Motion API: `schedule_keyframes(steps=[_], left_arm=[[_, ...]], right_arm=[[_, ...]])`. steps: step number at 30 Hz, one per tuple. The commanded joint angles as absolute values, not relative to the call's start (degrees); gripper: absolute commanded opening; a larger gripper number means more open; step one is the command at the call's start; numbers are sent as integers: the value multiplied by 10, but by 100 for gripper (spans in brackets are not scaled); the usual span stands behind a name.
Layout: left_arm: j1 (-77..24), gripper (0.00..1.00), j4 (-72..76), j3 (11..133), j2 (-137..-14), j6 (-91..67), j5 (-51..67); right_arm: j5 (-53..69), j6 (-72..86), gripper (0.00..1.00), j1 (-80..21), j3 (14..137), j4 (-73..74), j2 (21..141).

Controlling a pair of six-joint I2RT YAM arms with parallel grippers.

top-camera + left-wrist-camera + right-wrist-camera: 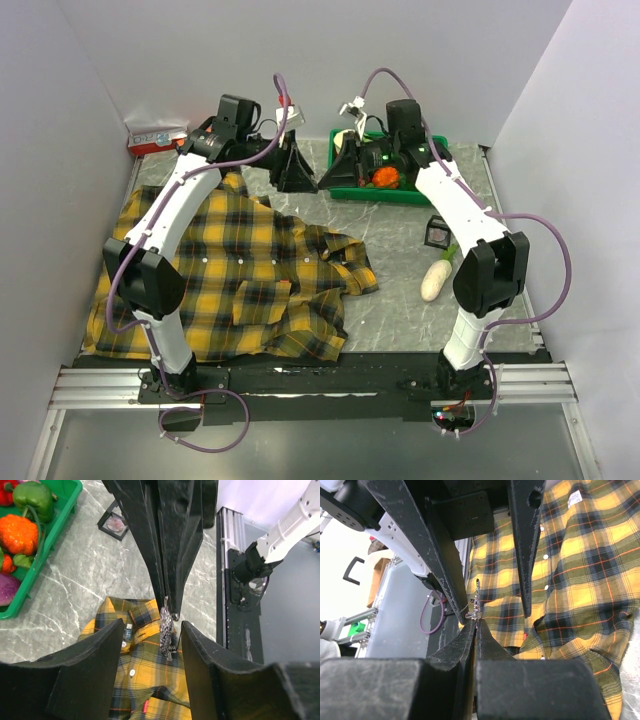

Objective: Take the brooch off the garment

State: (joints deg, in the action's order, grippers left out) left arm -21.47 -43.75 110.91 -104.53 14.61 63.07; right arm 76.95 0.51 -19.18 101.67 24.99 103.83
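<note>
The garment (240,280) is a yellow-and-black plaid shirt lying spread over the left half of the table, also seen below the jaws in the left wrist view (145,680) and in the right wrist view (580,570). The brooch (166,630), a small silvery sparkling piece, hangs in the air clear of the shirt. My right gripper (476,622) is shut on the brooch's (477,600) lower edge. My left gripper (152,626) is open, one finger on each side of the brooch, with a gap to the left finger. Both grippers (297,170) (335,170) meet tip to tip above the table's back middle.
A green tray (380,195) (55,530) of vegetables stands at the back right. A small black box (437,233) (114,524) and a white radish-like vegetable (437,277) lie right of the shirt. A red-and-white box (157,138) sits in the back left corner. White walls close in three sides.
</note>
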Motion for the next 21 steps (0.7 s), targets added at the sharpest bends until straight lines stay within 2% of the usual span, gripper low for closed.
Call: schedule_keyframes(steps=[1, 14, 17, 18, 21], left_arm=[[-218, 55, -398, 1109, -1045, 108, 645], [-218, 48, -421, 1095, -1046, 139, 642], [-218, 34, -425, 1092, -1046, 143, 643], [-217, 23, -426, 1092, -1046, 146, 642], [-215, 19, -423, 1091, -1046, 142, 642]], right_arm=[[767, -33, 2, -200, 1029, 269, 994], [767, -27, 1, -200, 1020, 259, 987], [767, -29, 2, -203, 1026, 262, 987], [766, -41, 2, -204, 1033, 273, 987], [761, -66, 2, -210, 1041, 297, 984]])
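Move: The brooch is already pinched in the right hand's fingertips, its middle about 2 cm to the left of that hand and level with it. It sits between the left hand's half-open fingers, some 1 cm to the right of the left hand and 1 cm back of centre. Far below, roughly 30 cm down, the garment's middle lies about 20 cm to the left hand's left and 9 cm back, the green tray about 20 cm to its right and 15 cm ahead. The left hand, its fingers pointing right around the brooch, stays nearly in place at first and then eases back by a bit over half a centimetre, centring its fingers on the brooch as they close from a little over half open to about a quarter, one finger on either side. The right hand keeps its shut-finger pinch and holds the brooch out almost still, sinking about half a centimetre with only a few degrees of wrist turn. ##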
